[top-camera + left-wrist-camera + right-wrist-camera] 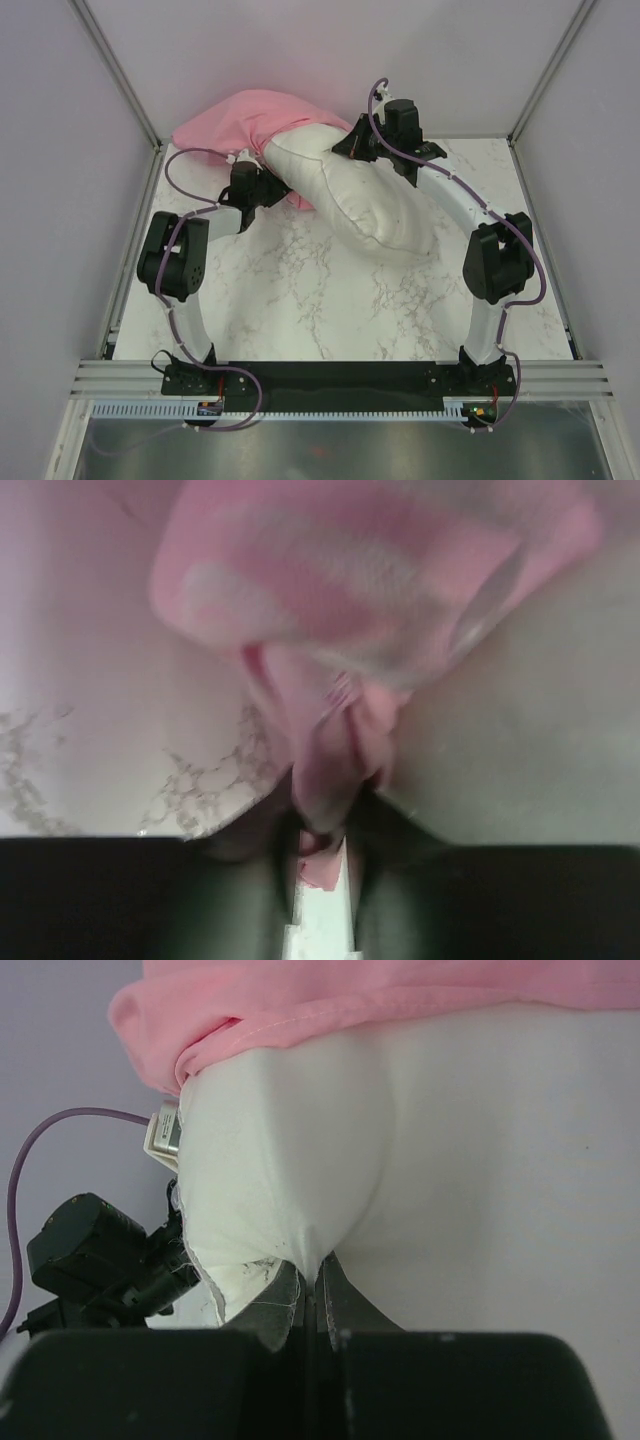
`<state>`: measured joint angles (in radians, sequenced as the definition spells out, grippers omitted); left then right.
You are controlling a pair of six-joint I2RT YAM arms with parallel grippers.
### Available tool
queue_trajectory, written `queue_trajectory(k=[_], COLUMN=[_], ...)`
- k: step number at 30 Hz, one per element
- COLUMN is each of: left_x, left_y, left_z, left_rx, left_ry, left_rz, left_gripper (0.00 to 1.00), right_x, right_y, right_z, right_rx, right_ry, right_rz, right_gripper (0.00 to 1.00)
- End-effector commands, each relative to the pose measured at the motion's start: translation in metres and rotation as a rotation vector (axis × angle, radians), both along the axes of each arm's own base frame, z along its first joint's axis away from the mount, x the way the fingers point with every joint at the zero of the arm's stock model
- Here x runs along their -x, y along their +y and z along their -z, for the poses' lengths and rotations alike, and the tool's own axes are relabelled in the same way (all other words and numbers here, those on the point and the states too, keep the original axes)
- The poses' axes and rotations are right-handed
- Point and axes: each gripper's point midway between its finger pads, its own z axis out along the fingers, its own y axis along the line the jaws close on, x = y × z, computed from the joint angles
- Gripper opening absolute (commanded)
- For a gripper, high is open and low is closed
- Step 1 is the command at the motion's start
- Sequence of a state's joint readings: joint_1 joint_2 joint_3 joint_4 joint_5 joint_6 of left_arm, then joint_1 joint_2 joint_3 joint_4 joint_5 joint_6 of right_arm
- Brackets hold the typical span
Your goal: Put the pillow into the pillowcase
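The white pillow [365, 200] lies slantwise on the marble table, and its far end sits inside the mouth of the pink pillowcase [250, 115], which is bunched at the back left. My right gripper [352, 148] is at the pillow's far right side, shut on a pinch of its white cover [300, 1160]. In the right wrist view the pillowcase's hem [300, 1015] crosses just above that pinch. My left gripper [268, 190] is at the near edge of the pillowcase mouth. A fold of the pink fabric [325, 750] is squeezed between its fingers [375, 830].
The marble table [300, 300] runs from the pillow to the arm bases. Grey walls close in the back and both sides, and the pillowcase lies against the back wall. The left arm's small wrist camera shows at the pillow's edge, above the arm's black wrist [95, 1250].
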<state>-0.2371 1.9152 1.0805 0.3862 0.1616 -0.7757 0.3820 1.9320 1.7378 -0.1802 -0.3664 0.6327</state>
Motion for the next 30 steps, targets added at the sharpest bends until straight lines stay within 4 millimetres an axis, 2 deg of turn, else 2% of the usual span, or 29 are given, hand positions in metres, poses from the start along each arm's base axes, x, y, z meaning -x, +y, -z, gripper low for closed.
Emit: queue_trajectory(k=[1,2,4,5,6,7,8,9,10,11,12,13,14,16,17,19,20,21,22,24,25,28,29,30], left_x=[-0.014,-0.011,-0.001,0.015,0.025,0.037,0.061,0.073,0.085,0.106,0.116,0.131,0.139,0.160,0.165,0.171,0.174,0.174,0.176,0.179,0.177,0.179,0.179,0.180], left_y=[-0.021,-0.022,-0.021,-0.015,-0.012,-0.010,-0.011,-0.012,-0.012,-0.010,-0.008,-0.002,0.002,0.012,0.015,0.019,0.018,0.018,0.018,0.017,0.016,0.020,0.023,0.024], left_z=[-0.030,-0.036,-0.044,-0.055,-0.056,-0.060,-0.061,-0.063,-0.063,-0.063,-0.062,-0.050,-0.064,-0.049,-0.051,-0.042,-0.040,-0.036,-0.033,-0.029,-0.031,-0.032,-0.030,-0.031], left_rx=[0.043,0.047,0.041,0.032,0.017,0.018,0.027,0.031,0.030,0.022,0.017,0.003,-0.005,-0.016,-0.020,-0.025,-0.024,-0.020,-0.018,-0.007,0.001,0.000,-0.005,-0.007], left_ry=[-0.058,-0.059,-0.054,-0.048,-0.036,-0.028,0.007,0.015,0.032,0.054,0.065,0.104,0.063,0.112,0.104,0.126,0.132,0.143,0.151,0.160,0.144,0.130,0.132,0.128], left_rz=[0.058,0.070,0.078,0.079,0.085,0.090,0.128,0.153,0.175,0.208,0.218,0.219,0.222,0.215,0.216,0.215,0.229,0.235,0.241,0.241,0.236,0.214,0.195,0.189], left_gripper=[0.14,0.03,0.02,0.02,0.02,0.02,0.02,0.02,0.02,0.02,0.02,0.02,0.02,0.02,0.02,0.02,0.02,0.02,0.02,0.02,0.02,0.02,0.02,0.02], right_x=[-0.008,-0.007,-0.003,-0.002,-0.002,0.000,0.000,0.000,0.000,0.007,0.003,0.003,0.008,0.013,0.022,0.033,0.042,0.048,0.061,0.078,0.094,0.111,0.122,0.128], right_y=[0.009,0.010,0.010,0.009,0.009,0.008,0.008,0.010,0.011,0.025,0.018,0.018,0.027,0.023,0.031,0.036,0.044,0.050,0.063,0.069,0.071,0.074,0.076,0.078], right_z=[-0.074,-0.068,-0.062,-0.060,-0.062,-0.054,-0.057,-0.049,-0.047,-0.051,-0.042,-0.042,-0.035,-0.026,-0.026,-0.017,-0.020,-0.020,-0.013,-0.037,-0.047,-0.070,-0.086,-0.092], right_rx=[-0.119,-0.098,-0.052,-0.017,0.065,0.136,0.187,0.293,0.340,0.373,0.468,0.508,0.547,0.646,0.666,0.718,0.702,0.684,0.642,0.560,0.517,0.454,0.417,0.395], right_ry=[-0.191,-0.198,-0.202,-0.211,-0.264,-0.263,-0.289,-0.317,-0.327,-0.353,-0.363,-0.374,-0.379,-0.389,-0.404,-0.419,-0.432,-0.435,-0.431,-0.481,-0.507,-0.572,-0.608,-0.621], right_rz=[-0.023,-0.027,-0.024,-0.012,0.025,0.044,0.069,0.118,0.136,0.138,0.177,0.198,0.194,0.206,0.184,0.153,0.115,0.072,-0.026,-0.087,-0.144,-0.198,-0.241,-0.267], right_gripper=[0.00,0.00,0.00,0.00,0.00,0.00,0.00,0.00,0.00,0.00,0.00,0.00,0.00,0.00,0.00,0.00,0.01,0.06,0.27,0.48,0.61,0.73,0.74,0.76])
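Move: The pillowcase's loose near edge lies right between the left hand's half-closed fingers; the pillow's body bulges about 13 cm to that hand's right, 5 cm nearer the base and some 6 cm higher, and the bulk of the pillowcase spreads some 12 cm ahead and 10 cm left, about 7 cm higher. From the right hand, already pinching the pillow, the pillowcase mouth is about 10 cm left, 6 cm ahead and 5 cm lower. The pillowcase's loose edge is pinched as the left fingers shut, then drawn back towards the base some 17 cm, rising about 5 cm on the way before sinking again. The right hand, still gripping the pillow, swings left and back while rolling its left side down some 35 degrees, then opens, lets go of the pillow and keeps drawing back. ##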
